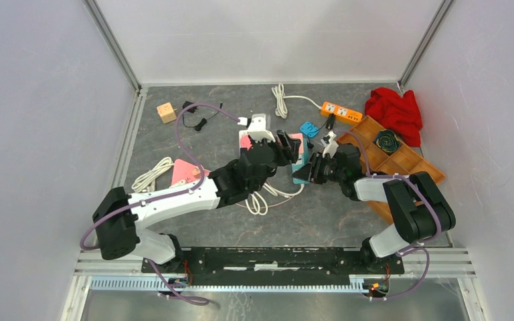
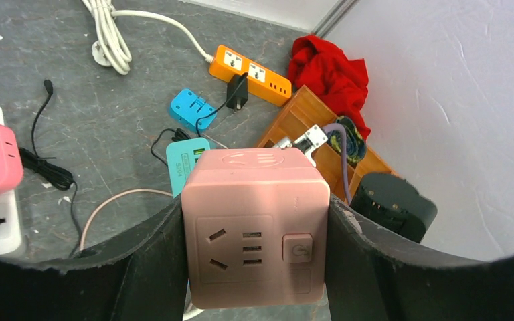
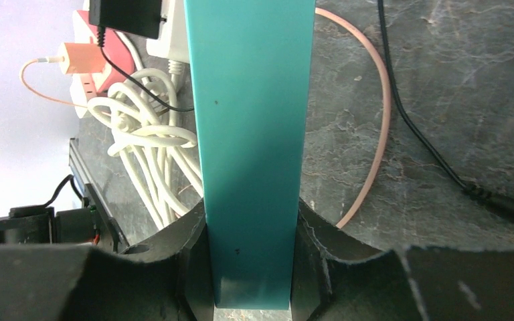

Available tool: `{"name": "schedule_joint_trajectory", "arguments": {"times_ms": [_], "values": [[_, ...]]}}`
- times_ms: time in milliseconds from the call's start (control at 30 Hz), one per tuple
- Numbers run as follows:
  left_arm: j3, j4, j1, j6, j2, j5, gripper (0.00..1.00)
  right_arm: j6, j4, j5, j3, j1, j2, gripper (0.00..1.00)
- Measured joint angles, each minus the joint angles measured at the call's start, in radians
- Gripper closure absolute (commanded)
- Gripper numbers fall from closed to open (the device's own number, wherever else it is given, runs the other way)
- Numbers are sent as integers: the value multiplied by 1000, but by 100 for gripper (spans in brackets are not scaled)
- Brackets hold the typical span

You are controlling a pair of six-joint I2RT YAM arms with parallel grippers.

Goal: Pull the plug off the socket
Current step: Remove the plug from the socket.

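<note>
A pink cube socket [image 2: 254, 227] with one outlet, USB slots and a power button fills the left wrist view. My left gripper [image 2: 254, 221] is shut on its two sides. In the top view the pink cube socket [image 1: 299, 148] sits mid-table with my left gripper [image 1: 292, 148] around it. A teal power strip, flat and long, stands between the fingers of my right gripper [image 3: 251, 257], which is shut on it. From above, the teal power strip touches the cube's near side, with my right gripper [image 1: 312, 170] on it.
An orange power strip [image 1: 340, 111], a blue plug [image 1: 309, 128] and a red cloth [image 1: 395, 114] lie at the back right. A wooden tray [image 1: 401, 164] sits beside my right arm. White cables [image 1: 261, 199], a white-and-pink strip [image 1: 254, 130] and a pink socket [image 1: 186, 172] lie on the left.
</note>
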Motion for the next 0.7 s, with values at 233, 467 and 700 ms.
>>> {"name": "schedule_joint_trajectory", "arguments": {"times_ms": [233, 467, 700], "values": [[-72, 35, 8, 185, -89, 115, 98, 8, 38, -53, 0, 0, 0, 100], [-80, 23, 84, 289, -160, 235, 98, 4, 61, -89, 0, 0, 0, 96], [-124, -22, 287, 293, -244, 384, 98, -32, 70, -137, 0, 0, 3, 92]]}}
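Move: The pink plug is already off the teal socket and held in the left fingers. The teal socket's middle lies about 18 cm below the left hand, 4 cm ahead and 3 cm right of it. The white strip is some 13 cm ahead and 14 cm left of that hand, the blue plug 20 cm ahead and 8 cm right, both on the table roughly 26 cm below. From the right hand, which grips the socket's near end, the pink plug is about 4 cm left, level fore and aft, and 20 cm up. The pink plug, still pinched in the left hand, is carried away from the teal socket: first drawn back a couple of centimetres, then swung left and forward, ending about 8 cm to the left and 3 cm higher, while the wrist tips up and rolls some 10 degrees. The right hand keeps its grip on the socket, rising about 2 cm, drifting left and back, and turning slightly counter-clockwise. ##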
